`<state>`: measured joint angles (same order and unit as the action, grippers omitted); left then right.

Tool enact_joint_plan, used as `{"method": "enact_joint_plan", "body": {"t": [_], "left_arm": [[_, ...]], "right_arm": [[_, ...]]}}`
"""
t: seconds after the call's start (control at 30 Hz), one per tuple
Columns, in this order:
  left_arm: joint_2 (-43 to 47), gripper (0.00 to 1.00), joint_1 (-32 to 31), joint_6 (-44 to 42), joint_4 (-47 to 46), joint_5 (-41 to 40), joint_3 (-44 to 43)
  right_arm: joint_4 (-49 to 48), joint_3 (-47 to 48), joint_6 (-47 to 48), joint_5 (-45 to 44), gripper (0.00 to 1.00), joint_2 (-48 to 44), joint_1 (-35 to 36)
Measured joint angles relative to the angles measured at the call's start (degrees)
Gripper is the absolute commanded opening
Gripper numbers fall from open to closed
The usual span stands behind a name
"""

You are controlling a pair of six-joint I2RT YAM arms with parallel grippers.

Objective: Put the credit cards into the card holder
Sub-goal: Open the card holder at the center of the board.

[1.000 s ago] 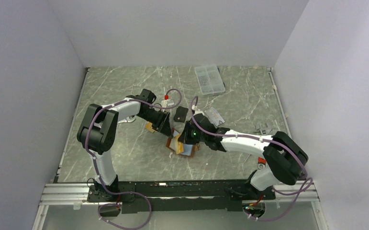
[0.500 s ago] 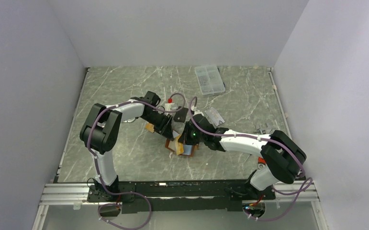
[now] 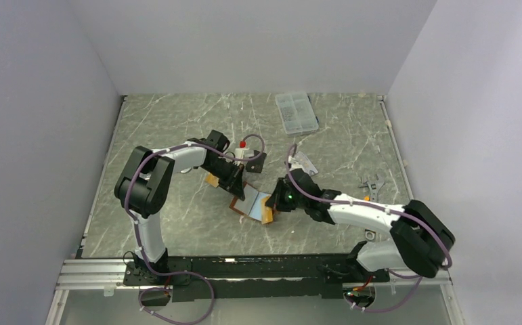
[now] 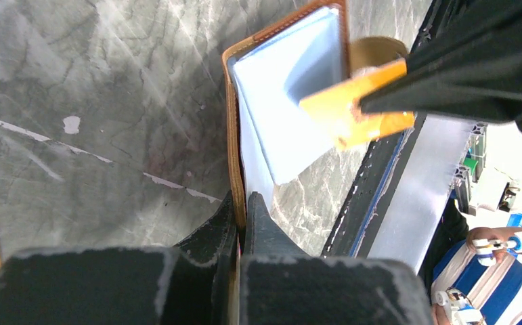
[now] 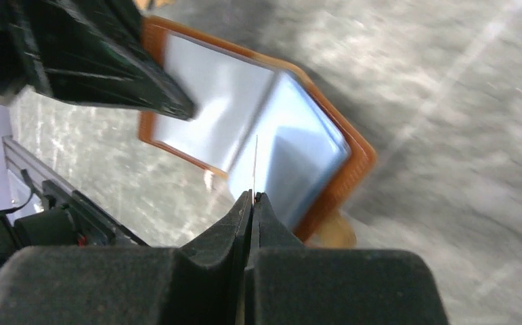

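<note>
The brown card holder (image 3: 253,202) lies spread open at mid-table, its pale blue pockets (image 4: 271,101) facing up. My left gripper (image 3: 240,193) is shut on the holder's brown left edge (image 4: 233,149). From the other side, my right gripper (image 3: 275,201) is shut on an orange card, close to the snap tab (image 5: 336,230). Three credit cards lie loose on the table. The orange-tan card (image 3: 211,179) sits under the left arm, the black card (image 3: 256,162) beside the left wrist, and the silver-grey card (image 3: 303,162) behind the right wrist.
A clear plastic compartment box (image 3: 296,112) stands at the back, right of centre. A small metal tool (image 3: 373,183) lies at the right, beside the right arm. Pale walls close the table in on three sides, and a black rail (image 3: 244,265) runs along the near edge.
My left gripper has shut on the holder's edge. The right arm has drawn back toward the right and near side, and the holder has stayed spread open.
</note>
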<state>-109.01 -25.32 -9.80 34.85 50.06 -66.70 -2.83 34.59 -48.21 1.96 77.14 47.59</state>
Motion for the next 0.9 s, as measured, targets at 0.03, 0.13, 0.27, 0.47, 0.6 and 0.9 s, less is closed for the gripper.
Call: {"method": "enact_joint_plan", "body": {"t": [0.03,0.13,0.27,0.47,0.6,0.9], "left_arm": [[0.0,0.0,0.0,0.0,-0.09,0.0,0.09],[-0.02,0.0,0.0,0.0,-0.09,0.0,0.42],[-0.15,0.0,-0.02,0.02,-0.13,-0.42,0.59],[-0.76,0.0,-0.17,0.0,-0.37,-1.55,0.59],[-0.76,0.0,-0.61,-0.02,-0.7,-2.49,0.59],[-1.55,0.0,-1.4,-0.02,-1.2,-3.26,0.57]], "right_arm": [[-0.02,-1.75,-0.17,0.0,0.0,-1.55,-0.57],[0.42,-6.99,-0.85,-0.33,0.0,-5.9,-1.84],[1.11,-11.58,-1.97,-0.42,0.0,-9.03,-2.21],[-0.39,-12.2,-2.62,-0.28,0.0,-8.94,-2.32],[-0.72,-12.22,-2.6,0.07,0.0,-8.94,-2.6],[-2.54,-14.69,-2.86,1.81,0.0,-10.75,-3.82]]}}
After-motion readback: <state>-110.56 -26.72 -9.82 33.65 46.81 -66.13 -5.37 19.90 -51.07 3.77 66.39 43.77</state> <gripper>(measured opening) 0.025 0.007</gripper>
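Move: Both hands are at the card holder, already partly open. Its middle lies about 5 cm to the right hand's left, level with it and some 5 cm below. From the left hand, pinching the left leaf, it is about 4 cm right, 2 cm back and 3 cm lower. The black card lies some 13 cm ahead and 4 cm left of the right hand; the yellow cards lie about 9 cm left and 5 cm ahead of the left hand. Rightward, back and down in one quick sweep of some 6–7 cm, the right hand carries its orange card, still gripped, from over the sleeves to the holder's right edge, away from the left hand, then all but stops there. The left hand keeps its pinch on the left leaf and sinks slowly, about 2 cm, with hardly any turn. ##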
